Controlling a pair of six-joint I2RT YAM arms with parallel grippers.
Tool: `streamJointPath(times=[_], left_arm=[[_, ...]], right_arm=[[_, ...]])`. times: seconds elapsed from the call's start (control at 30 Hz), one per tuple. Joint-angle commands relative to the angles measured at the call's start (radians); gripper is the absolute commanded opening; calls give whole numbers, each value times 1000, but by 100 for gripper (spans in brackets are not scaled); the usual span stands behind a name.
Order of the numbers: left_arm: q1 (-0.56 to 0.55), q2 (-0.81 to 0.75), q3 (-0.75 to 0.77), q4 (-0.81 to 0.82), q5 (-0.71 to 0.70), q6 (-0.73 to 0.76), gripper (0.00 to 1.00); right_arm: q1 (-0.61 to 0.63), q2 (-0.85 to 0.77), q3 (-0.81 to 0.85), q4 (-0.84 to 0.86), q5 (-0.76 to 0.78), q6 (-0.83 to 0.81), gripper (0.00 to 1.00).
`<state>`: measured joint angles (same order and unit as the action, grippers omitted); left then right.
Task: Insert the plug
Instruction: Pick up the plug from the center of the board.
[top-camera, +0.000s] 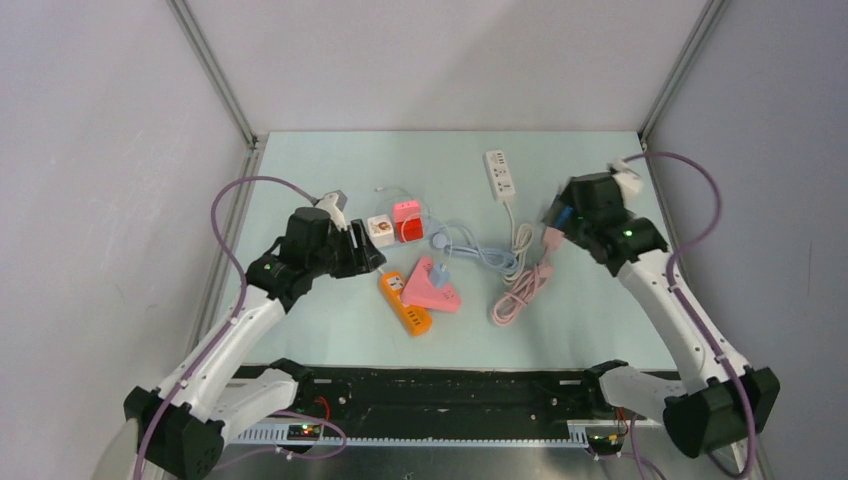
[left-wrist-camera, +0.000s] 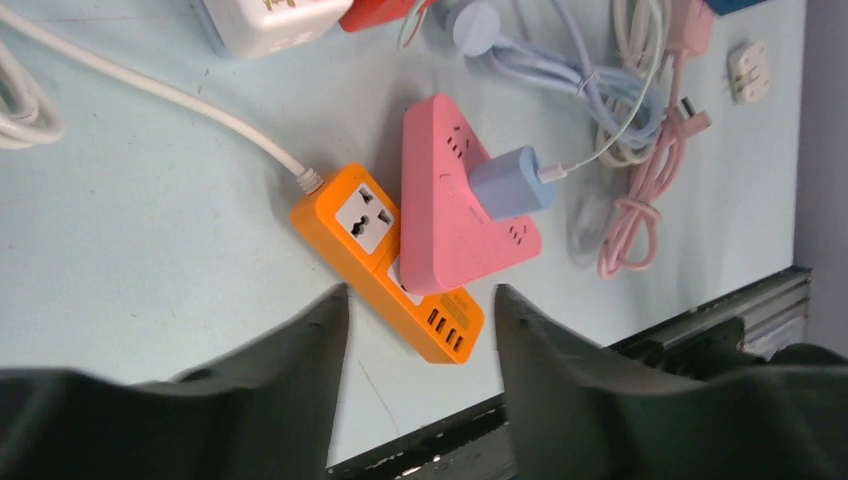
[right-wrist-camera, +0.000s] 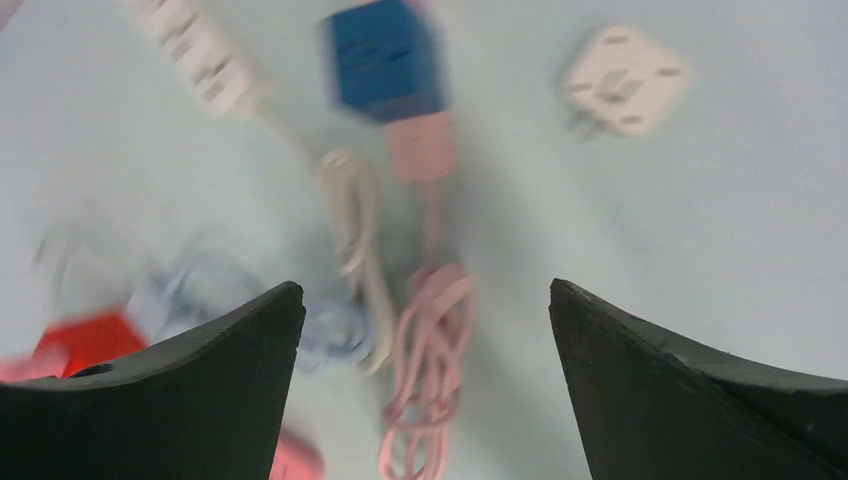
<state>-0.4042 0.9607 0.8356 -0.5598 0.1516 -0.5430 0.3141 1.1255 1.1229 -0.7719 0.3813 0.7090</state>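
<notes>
A light-blue plug (left-wrist-camera: 510, 182) sits seated in a socket on the pink triangular power strip (left-wrist-camera: 455, 210), which lies partly over an orange power strip (left-wrist-camera: 362, 222). Seen from above, the pink strip (top-camera: 432, 287) and the plug (top-camera: 440, 272) lie at the table's middle. My left gripper (left-wrist-camera: 420, 292) hangs open above the near end of the two strips, with nothing between its fingers. It shows in the top view (top-camera: 370, 256) just left of them. My right gripper (right-wrist-camera: 425, 290) is wide open and empty above a coiled pink cable (right-wrist-camera: 425, 370).
A blue cube on a pink power strip lies beyond the right gripper, a loose white adapter (right-wrist-camera: 622, 80) beside it. A white power strip (top-camera: 500, 173), a white cube (top-camera: 381, 230), a red-pink cube (top-camera: 407, 222) and tangled cables (top-camera: 500, 255) lie around.
</notes>
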Motion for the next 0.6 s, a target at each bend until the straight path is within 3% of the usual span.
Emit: streamJointPath(times=[0.0,0.03,0.07,0.27,0.57], left_arm=[[17,-77,51,-22,-99,35,86],[23,-86,53,-22,-117,41,96],[31,-98,56,-23,-125,45,99],[95,-78,83,-21,-76,98,100],[155,-63,127,-20,-180,126,100]], right_arm=[[-230,-30,-69,-23,-22,32,96],[-299,-7,-72,-18,-54,28,96],[-325,28,-74,-7,-60,26,97],[-468,255,-53,36,-100,64,99],[-548,614,119,44,-153,118,99]])
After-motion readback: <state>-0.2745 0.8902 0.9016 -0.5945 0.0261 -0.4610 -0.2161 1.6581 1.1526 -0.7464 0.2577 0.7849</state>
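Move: The white plug lies about 16 cm to the right of the right hand, some 5 cm ahead and 20 cm below it. The blue cube on the pink strip is roughly 17 cm ahead and 3 cm right of that hand, 17 cm down; the pink cord bundle is about 6 cm back and 6 cm left, down on the table. From the left hand the white plug lies some 61 cm to the right, 10 cm ahead and 16 cm lower. Still swinging fast to the right, the empty right hand goes about 15 cm away from the pink cord bundle and, slowing sideways, drops about 15 cm towards the white plug, its fingers staying wide open while they tip down nearly 30 degrees and the hand turns some 30 degrees clockwise, to end just above the plug. The left hand, already clear of the blue plug on the pink triangle, opens its fingers fully and draws off left and up, with a little forward, about 7 cm in all. ##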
